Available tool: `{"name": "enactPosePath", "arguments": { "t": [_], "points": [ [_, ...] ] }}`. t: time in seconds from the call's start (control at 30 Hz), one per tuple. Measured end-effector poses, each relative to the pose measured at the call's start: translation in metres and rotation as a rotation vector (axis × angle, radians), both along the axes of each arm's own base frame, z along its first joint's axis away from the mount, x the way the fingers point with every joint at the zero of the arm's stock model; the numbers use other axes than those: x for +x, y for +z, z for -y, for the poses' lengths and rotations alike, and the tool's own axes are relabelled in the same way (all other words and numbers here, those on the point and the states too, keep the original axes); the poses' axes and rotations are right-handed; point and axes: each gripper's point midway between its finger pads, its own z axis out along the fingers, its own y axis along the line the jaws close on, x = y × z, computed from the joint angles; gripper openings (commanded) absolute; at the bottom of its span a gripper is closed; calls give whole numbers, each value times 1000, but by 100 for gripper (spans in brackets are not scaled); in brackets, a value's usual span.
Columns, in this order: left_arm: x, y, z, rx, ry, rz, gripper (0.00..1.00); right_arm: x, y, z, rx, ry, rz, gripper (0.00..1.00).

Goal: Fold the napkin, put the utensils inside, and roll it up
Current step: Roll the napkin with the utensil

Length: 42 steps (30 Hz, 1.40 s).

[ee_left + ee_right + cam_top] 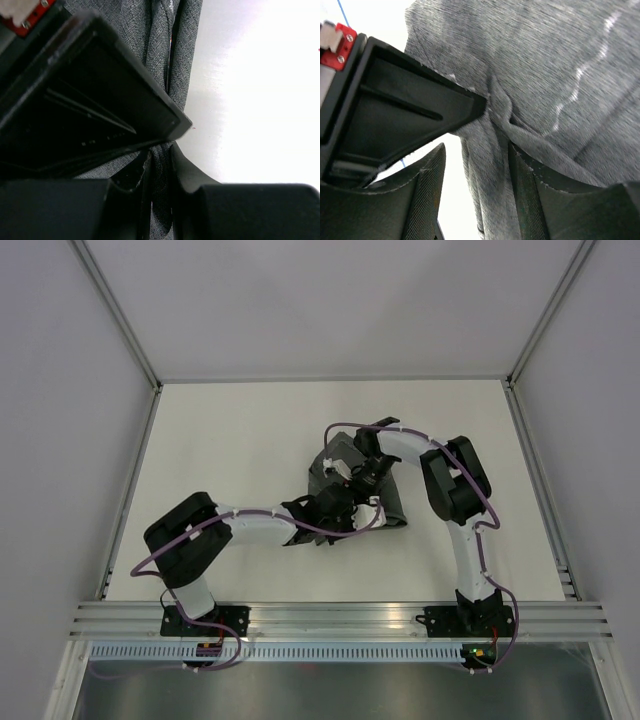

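Note:
The dark grey napkin (322, 472) lies bunched in folds at the middle of the white table. My left gripper (335, 503) is at its near side; in the left wrist view the gripper (161, 157) is shut on a narrow upright fold of the napkin (155, 40). My right gripper (362, 478) reaches in from the far right. In the right wrist view the gripper (476, 150) stands open around a ridge of the napkin (545, 60). The ridge lies against the right finger (520, 190), with bright table showing beside the left finger. The utensils are hidden or out of view.
The white table (230, 440) is boxed in by pale walls on three sides. An aluminium rail (340, 615) runs along the near edge, where both arm bases are bolted. Purple cables (340, 532) loop off both arms over the napkin.

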Motion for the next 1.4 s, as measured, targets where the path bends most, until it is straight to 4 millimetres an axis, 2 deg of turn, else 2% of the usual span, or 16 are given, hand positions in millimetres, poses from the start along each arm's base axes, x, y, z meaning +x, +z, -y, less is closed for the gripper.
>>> {"name": "enactPosePath", "arguments": {
  "t": [0.23,0.37,0.57,0.7,1.1,1.4],
  "points": [
    [-1,2,0,-26,4,-55,2,13,4,9,7,-30,48,62],
    [-4,1,-1,-28,2,-100,2,33,9,19,15,-65,130,63],
    [-4,1,-3,-42,6,-186,2,67,31,37,65,-150,261,63],
    [-3,1,-2,-56,11,-256,2,77,44,52,92,-206,347,63],
    [2,0,-1,-143,18,-527,2,60,67,83,173,-291,635,63],
    [6,-2,-2,-195,23,-771,2,31,81,86,260,-243,885,59]
  ]
}}
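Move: The left hand already pinches the rolled near edge of the napkin, whose left end lies about 6 cm to its left and 4 cm back; the flat napkin spreads roughly 11 cm ahead of it. The right hand, fingers already parted around the roll, is about 5 cm right of the left hand; the roll's right end lies some 8 cm to its right, level fore and aft and about 1 cm lower, with the flat napkin's middle some 8 cm ahead and 5 cm left. The right hand, fingers staying open, comes free of the roll, first sweeping forward about 7.5 cm and to the right, then rising and drawing back while still going right, to end some 8 cm higher and 8.5 cm farther right above the roll's right end, its fingers swung about 50 degrees from pointing back to nearly straight down. Meanwhile the left hand keeps its pinch almost in place and turns about 45 degrees about the roll's length, its wrist swinging forward over the pinched cloth so that the fingertips come to point slightly back. ##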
